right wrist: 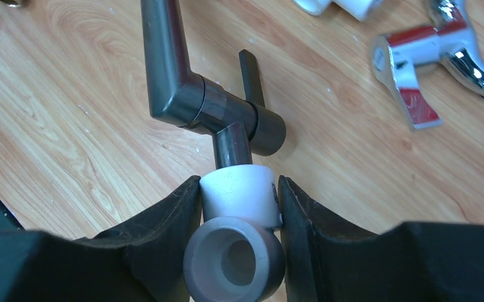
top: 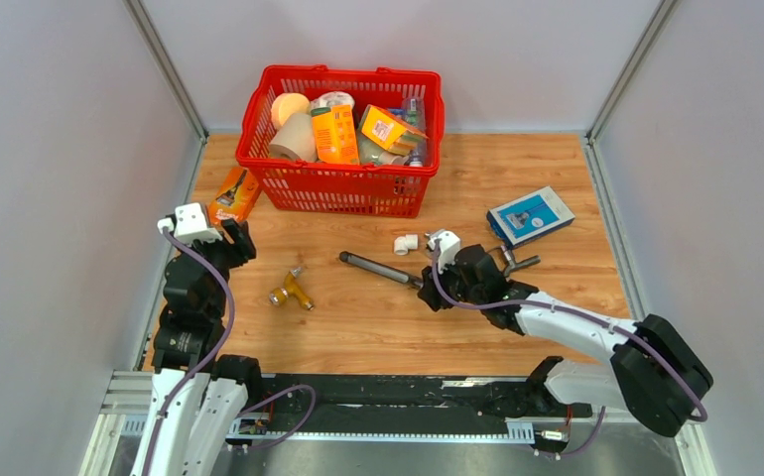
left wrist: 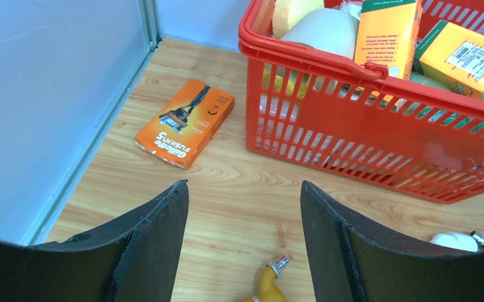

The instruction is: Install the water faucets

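The dark grey water faucet (top: 378, 268) is held above the wooden table near the middle, its slim spout pointing left. In the right wrist view the faucet (right wrist: 183, 94) shows its lever and its short side arm, which enters a white plastic elbow fitting (right wrist: 239, 195). My right gripper (top: 428, 286) (right wrist: 239, 189) is shut on that elbow fitting at the faucet's right end. My left gripper (top: 239, 243) (left wrist: 244, 185) is open and empty at the left, above bare table.
A red basket (top: 343, 178) of groceries stands at the back. An orange razor box (top: 237, 193) (left wrist: 185, 123), a yellow brass valve (top: 291, 291) (left wrist: 268, 286), a second white elbow (top: 406, 243), a chrome tap (top: 515, 263) (right wrist: 440, 56) and a blue box (top: 530, 214) lie around.
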Controlling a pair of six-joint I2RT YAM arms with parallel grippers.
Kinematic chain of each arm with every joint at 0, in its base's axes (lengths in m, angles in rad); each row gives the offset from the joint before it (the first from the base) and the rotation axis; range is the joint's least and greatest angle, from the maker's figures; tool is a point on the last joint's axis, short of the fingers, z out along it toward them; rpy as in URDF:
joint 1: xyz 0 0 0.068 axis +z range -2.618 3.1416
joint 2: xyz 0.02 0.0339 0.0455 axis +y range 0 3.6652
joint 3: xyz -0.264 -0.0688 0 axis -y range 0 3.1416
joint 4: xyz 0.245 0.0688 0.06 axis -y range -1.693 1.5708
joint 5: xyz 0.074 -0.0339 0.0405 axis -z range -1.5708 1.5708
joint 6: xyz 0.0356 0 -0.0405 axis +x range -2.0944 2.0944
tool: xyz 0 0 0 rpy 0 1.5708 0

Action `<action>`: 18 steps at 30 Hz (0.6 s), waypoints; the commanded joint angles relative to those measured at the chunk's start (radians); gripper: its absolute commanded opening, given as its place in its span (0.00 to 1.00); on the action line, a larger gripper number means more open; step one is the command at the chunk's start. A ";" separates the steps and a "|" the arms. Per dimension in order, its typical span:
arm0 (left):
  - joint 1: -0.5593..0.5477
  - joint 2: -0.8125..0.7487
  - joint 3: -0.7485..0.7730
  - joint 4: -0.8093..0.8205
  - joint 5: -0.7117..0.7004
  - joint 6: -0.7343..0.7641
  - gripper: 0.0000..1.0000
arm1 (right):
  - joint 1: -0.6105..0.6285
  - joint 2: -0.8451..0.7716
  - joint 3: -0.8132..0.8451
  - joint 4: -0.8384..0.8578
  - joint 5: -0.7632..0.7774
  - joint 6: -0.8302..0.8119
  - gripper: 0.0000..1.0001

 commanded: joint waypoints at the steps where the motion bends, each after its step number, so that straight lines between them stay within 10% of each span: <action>1: 0.005 -0.019 -0.007 0.016 -0.001 0.022 0.73 | -0.006 -0.119 -0.030 -0.029 0.085 0.087 0.51; 11: 0.006 -0.039 -0.008 0.016 0.005 0.016 0.74 | -0.009 -0.350 -0.099 -0.023 0.130 0.124 0.67; 14: 0.005 -0.039 -0.008 0.019 0.010 0.016 0.74 | -0.009 -0.424 -0.113 -0.025 0.208 0.150 0.80; 15: 0.006 -0.038 -0.011 0.019 0.013 0.013 0.74 | -0.010 -0.447 -0.116 -0.025 0.224 0.161 1.00; 18: 0.005 -0.033 -0.013 0.019 0.016 0.012 0.74 | -0.012 -0.511 -0.119 -0.029 0.260 0.191 1.00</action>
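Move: The white elbow with the black faucet stuck into it is still pinched in the right fingers, just above the table; the faucet body lies some 4 cm to the left and 2 cm farther out. From this hand, a second white elbow lies about 11 cm ahead and 6 cm left, the chrome faucet 11 cm ahead and 1 cm right, all slightly below. From the idle left hand, the held elbow is some 36 cm right, 4 cm back and 22 cm down. The white elbow with the black faucet is let go low over the table: the right fingers spread from about half to wide open and come free of it. The right hand eases 2 cm to its right while still low, then rises about 6.5 cm, drifting farther right, as it turns some 15 degrees clockwise and its fingertips tip upward. ##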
